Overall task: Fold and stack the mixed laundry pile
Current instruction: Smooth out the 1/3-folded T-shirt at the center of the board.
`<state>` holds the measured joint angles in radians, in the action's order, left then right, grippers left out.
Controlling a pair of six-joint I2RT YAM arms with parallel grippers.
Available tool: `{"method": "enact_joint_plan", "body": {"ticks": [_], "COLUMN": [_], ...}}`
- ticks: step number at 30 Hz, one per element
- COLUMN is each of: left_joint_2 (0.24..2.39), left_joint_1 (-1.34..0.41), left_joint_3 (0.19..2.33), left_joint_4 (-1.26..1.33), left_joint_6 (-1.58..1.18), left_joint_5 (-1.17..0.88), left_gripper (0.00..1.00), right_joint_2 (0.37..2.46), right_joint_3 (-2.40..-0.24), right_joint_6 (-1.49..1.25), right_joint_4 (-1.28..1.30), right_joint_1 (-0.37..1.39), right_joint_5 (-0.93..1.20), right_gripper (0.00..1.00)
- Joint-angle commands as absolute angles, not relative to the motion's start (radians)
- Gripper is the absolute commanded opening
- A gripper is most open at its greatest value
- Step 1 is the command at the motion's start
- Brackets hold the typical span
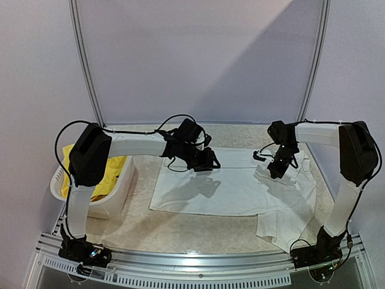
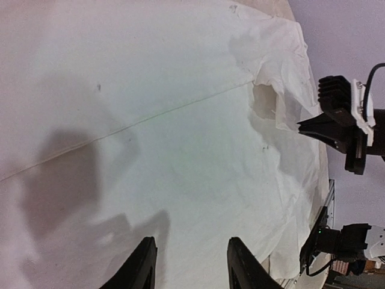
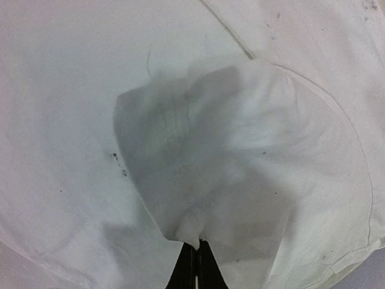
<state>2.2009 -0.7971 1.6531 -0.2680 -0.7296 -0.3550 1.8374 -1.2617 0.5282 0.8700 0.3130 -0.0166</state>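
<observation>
The white T-shirt (image 1: pixel 228 192) lies spread flat across the table, its bottom right part rumpled near the front edge. My right gripper (image 1: pixel 278 171) is shut on a pinched fold of the shirt (image 3: pixel 198 150) at its right side, and the cloth rises in a small peak at the closed tips (image 3: pixel 197 244). My left gripper (image 1: pixel 210 161) hovers open over the shirt's far left part, with only flat cloth (image 2: pixel 180 120) showing between its fingers (image 2: pixel 191 241). Yellow shorts (image 1: pixel 111 171) lie in the basket on the left.
The white slotted basket (image 1: pixel 123 192) stands at the table's left edge beside the left arm. The shirt's lower right corner hangs close to the right arm's base (image 1: pixel 313 253). Metal frame posts (image 1: pixel 87 66) rise at the back.
</observation>
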Motion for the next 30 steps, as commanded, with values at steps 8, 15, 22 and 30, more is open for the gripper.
{"method": "enact_joint_plan", "body": {"ticks": [8,15,22,30], "left_joint_2": [2.169,2.175,2.201,2.251], "left_joint_1": [-0.783,-0.784,-0.784,-0.795], "left_joint_3": [1.638,1.637,1.649,1.716], "left_joint_4": [-0.235,-0.230,-0.215,-0.217], "left_joint_6": [-0.736,-0.739,-0.753,-0.726], "left_joint_5": [-0.376,-0.385,-0.409,-0.445], "left_gripper": [0.41,0.41,0.41,0.41], "right_joint_2": [1.770,1.747,1.779,1.634], "right_joint_3": [-1.258,-1.277,-1.277,-1.282], "right_joint_6": [0.537,0.592,0.601,0.574], "right_joint_4": [0.988,1.069,1.098,1.121], "right_joint_1": [0.312,0.311,0.311,0.251], "right_joint_5": [-0.012,0.027,0.083,0.081], "right_gripper": [0.00,0.00,0.15,0.26]}}
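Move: Pinched in the right hand is the T-shirt's folded sleeve hem, lifted some 3 cm. Its laying spot on the shirt is about 5 cm back from the hand and 3 cm below. The inner end of the long fold seam lies roughly 8 cm left and 4 cm ahead of this hand, the near tail about 20 cm back and 2 cm left. From the left hand, that spot is about 26 cm right, 5 cm back and 7 cm down. Drawing the held sleeve hem back towards the robot, the right hand first rises a centimetre, then travels back about 5 cm nearly level over the shirt while its fingertips tilt some 8 degrees towards the base. Near the end the fingers part to a quarter of their range, let go of the hem and rise clear, about 3 cm up in all. ##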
